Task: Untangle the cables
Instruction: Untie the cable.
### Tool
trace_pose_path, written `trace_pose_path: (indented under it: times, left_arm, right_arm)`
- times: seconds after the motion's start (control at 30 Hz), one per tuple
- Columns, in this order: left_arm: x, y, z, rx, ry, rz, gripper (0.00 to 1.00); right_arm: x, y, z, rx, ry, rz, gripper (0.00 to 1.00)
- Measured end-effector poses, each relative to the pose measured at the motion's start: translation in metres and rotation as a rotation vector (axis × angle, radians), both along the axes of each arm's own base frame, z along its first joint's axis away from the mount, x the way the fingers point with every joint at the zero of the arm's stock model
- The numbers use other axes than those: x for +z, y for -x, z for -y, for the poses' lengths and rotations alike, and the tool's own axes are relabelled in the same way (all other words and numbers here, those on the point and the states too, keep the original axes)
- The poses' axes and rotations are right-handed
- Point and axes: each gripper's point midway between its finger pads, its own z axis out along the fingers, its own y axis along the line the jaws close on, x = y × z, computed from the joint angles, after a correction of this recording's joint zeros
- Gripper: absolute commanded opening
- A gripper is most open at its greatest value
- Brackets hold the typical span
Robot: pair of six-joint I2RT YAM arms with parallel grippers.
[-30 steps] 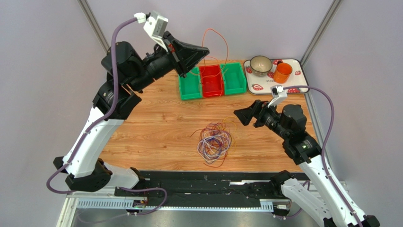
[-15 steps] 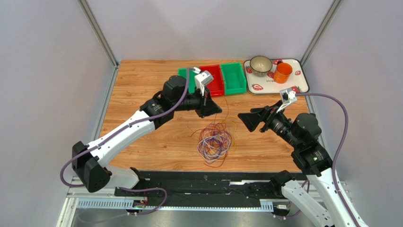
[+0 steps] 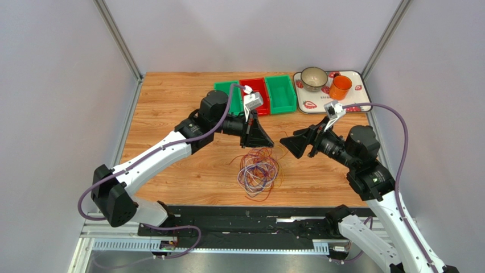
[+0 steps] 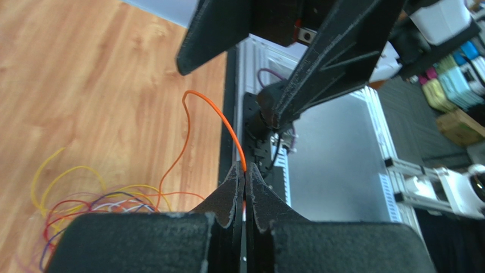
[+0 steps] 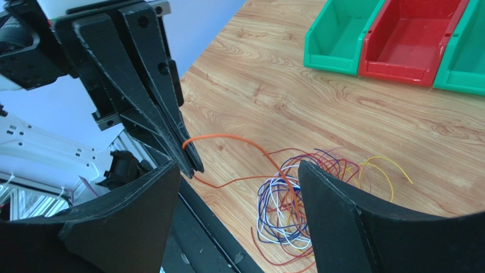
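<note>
The cables [image 3: 259, 170] lie in a tangled heap of red, orange, yellow, purple, blue and white loops on the wooden table. My left gripper [image 4: 245, 170] is shut on one orange cable [image 4: 213, 114], which arcs up from the heap [image 4: 85, 199]. It hangs well above the heap's far edge [image 3: 272, 142]. My right gripper [image 5: 238, 168] is open. It faces the left gripper [image 5: 190, 162] closely from the right [image 3: 286, 145], and the raised orange cable [image 5: 239, 139] runs across the space between its fingers without touching them.
Three bins stand in a row at the table's back: green [image 3: 226, 91], red [image 3: 256, 85], green [image 3: 280, 94]. To their right a white tray [image 3: 358, 77] carries a bowl [image 3: 313, 78] and an orange cup [image 3: 340, 87]. A black rail [image 3: 245, 219] edges the near side.
My left arm swung down from above the bins to a good way above the heap, still holding the orange cable. My right gripper moved slightly left toward it, staying open.
</note>
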Motion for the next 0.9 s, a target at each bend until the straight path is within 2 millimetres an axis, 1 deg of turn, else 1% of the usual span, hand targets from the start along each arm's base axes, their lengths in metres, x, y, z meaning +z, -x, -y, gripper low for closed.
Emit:
trace_pose_path:
  times: [0.07, 0.13, 0.23, 0.37, 0.57, 0.67, 0.73, 0.77, 0.8, 0.9]
  left_arm:
    - [-0.004, 0.007, 0.001, -0.054, -0.002, -0.017, 0.0]
    - [-0.006, 0.013, 0.001, -0.098, -0.001, -0.032, 0.0]
    - [-0.002, 0.021, 0.0, -0.153, 0.021, -0.031, 0.0]
    - [0.003, 0.027, -0.001, -0.199, 0.045, -0.02, 0.0]
    - [0.006, 0.028, 0.003, -0.242, 0.057, -0.027, 0.0]
    - [0.007, 0.028, 0.004, -0.254, 0.061, -0.031, 0.0]
    - [0.007, 0.028, 0.005, -0.256, 0.062, -0.036, 0.0]
    - [0.008, 0.028, 0.005, -0.257, 0.064, -0.036, 0.0]
    - [0.008, 0.028, 0.005, -0.258, 0.065, -0.036, 0.0]
    - [0.011, 0.027, 0.007, -0.258, 0.068, -0.037, 0.0]
  right_arm:
    - [-0.001, 0.002, -0.002, 0.024, 0.009, 0.005, 0.77]
    - [0.003, 0.007, -0.003, 0.045, 0.007, 0.03, 0.75]
    - [0.012, 0.014, -0.004, 0.074, -0.008, 0.069, 0.68]
    - [0.021, 0.02, -0.009, 0.121, -0.028, 0.106, 0.63]
    - [0.016, 0.021, -0.014, 0.156, -0.027, 0.085, 0.55]
    - [0.013, 0.02, -0.016, 0.164, -0.025, 0.077, 0.47]
    - [0.013, 0.02, -0.017, 0.169, -0.026, 0.076, 0.33]
    - [0.014, 0.02, -0.017, 0.171, -0.026, 0.078, 0.24]
    - [0.014, 0.02, -0.017, 0.173, -0.027, 0.078, 0.01]
    - [0.015, 0.022, -0.018, 0.187, -0.032, 0.081, 0.0]
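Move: My left hand still holds an orange cable; the free arch beside its fingertips, which my right hand wants, lies about 4 cm to that hand's right and 1 cm ahead. From my right hand the arch is some 4 cm left and 1 cm back, level with it. The cable tangle lies about 31 cm below, 10 cm left and 1 cm ahead of my right hand; the red bin is roughly 25 cm ahead and 12 cm left. I bring my open right hand about 3 cm back and left, rising slightly, to the orange cable just beside my left fingertips, turning some 10 degrees counter-clockwise, then shut its fingers and pinch the cable. Meanwhile my left hand keeps its grip, draws back about 3 cm and swings about 15 degrees clockwise. ##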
